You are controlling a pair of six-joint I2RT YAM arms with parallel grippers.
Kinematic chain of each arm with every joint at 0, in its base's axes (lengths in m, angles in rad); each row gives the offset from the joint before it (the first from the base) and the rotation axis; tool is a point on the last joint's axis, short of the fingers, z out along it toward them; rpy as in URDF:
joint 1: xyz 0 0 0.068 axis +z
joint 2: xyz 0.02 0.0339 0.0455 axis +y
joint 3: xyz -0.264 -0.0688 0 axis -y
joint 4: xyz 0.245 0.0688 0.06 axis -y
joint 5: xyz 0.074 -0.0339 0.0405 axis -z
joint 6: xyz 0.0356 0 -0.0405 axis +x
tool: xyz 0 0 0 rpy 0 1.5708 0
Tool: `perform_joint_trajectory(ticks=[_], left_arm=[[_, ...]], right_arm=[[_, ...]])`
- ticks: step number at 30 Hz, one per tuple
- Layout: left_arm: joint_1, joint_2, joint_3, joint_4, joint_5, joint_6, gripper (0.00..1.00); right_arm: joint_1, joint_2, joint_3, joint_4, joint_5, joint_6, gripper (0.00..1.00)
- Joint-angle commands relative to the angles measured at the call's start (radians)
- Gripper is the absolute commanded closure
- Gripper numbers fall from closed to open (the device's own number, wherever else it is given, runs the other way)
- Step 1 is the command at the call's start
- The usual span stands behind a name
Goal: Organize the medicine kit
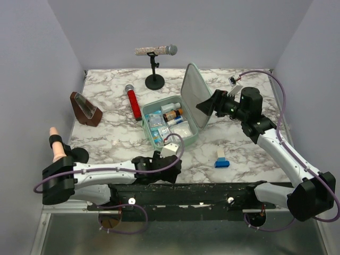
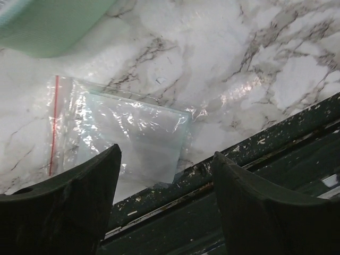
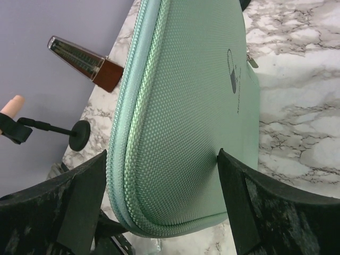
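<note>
The medicine kit (image 1: 159, 101) lies open at the table's middle, a mint-green case with several small bottles and packets inside. Its lid (image 1: 193, 93) stands upright. My right gripper (image 1: 208, 106) is open, right at the lid's outer face. In the right wrist view the lid (image 3: 186, 106) with its dark logo fills the space beyond the spread fingertips of that gripper (image 3: 162, 159); contact cannot be told. My left gripper (image 1: 169, 171) hangs open over the table's front edge. In the left wrist view a clear zip bag (image 2: 122, 133) lies flat on the marble just beyond the open left gripper (image 2: 167, 154), held by nothing.
A blue-and-white box (image 1: 222, 158) lies right of the case. Behind the case stands a microphone on a stand (image 1: 155, 51); a red tube (image 1: 133, 101) lies at its left and a brown metronome (image 1: 85, 109) is farther left. A flesh-coloured piece on a black stand (image 1: 56, 144) sits far left. The dark rail (image 2: 255, 154) borders the front edge.
</note>
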Motion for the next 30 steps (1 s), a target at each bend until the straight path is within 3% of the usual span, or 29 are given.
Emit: perform_joint_trajectory(ticks=[1, 9, 13, 21, 29, 30], left_arm=[[-0.057, 0.118, 0.037, 0.030, 0.045, 0.056, 0.21], [-0.088, 0.238, 0.070, 0.030, 0.005, 0.099, 0.16], [-0.093, 0.302, 0.104, -0.008, -0.033, 0.109, 0.20], [-0.105, 0.315, 0.115, -0.059, -0.079, 0.115, 0.60], [-0.107, 0.168, 0.115, -0.094, -0.114, 0.124, 0.99], [-0.107, 0.143, 0.116, -0.094, -0.114, 0.127, 1.00]], right_arm=[[-0.007, -0.011, -0.020, -0.019, 0.011, -0.017, 0.09], [-0.007, -0.002, -0.027, -0.021, 0.017, -0.019, 0.10], [-0.009, -0.004, -0.023, -0.022, 0.020, -0.022, 0.09], [-0.009, 0.003, -0.027, -0.025, 0.018, -0.025, 0.09], [-0.009, -0.004, -0.023, -0.025, 0.020, -0.022, 0.09], [-0.009, -0.002, -0.021, -0.025, 0.020, -0.020, 0.09]])
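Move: Just in front of the open left fingers and about 6 cm below them lies the small clear zip bag, its middle roughly 2 cm ahead and 1 cm to the left. The medicine kit box stands some 21 cm ahead and 1 cm left of the left hand; the blue block is 18 cm to its right and 7 cm ahead. From the right hand, up at the kit's lid, the bag lies about 20 cm back, 11 cm left and 25 cm below. Sinking about 5 cm onto the near right end of the clear bag while easing back and slightly right, the left hand tilts its fingers some 20 degrees closer to straight down. Down at the table the fingers close from wide open to nearly shut, pinching the bag's loose plastic by that end, and the hand then starts back up by about 2 cm. ##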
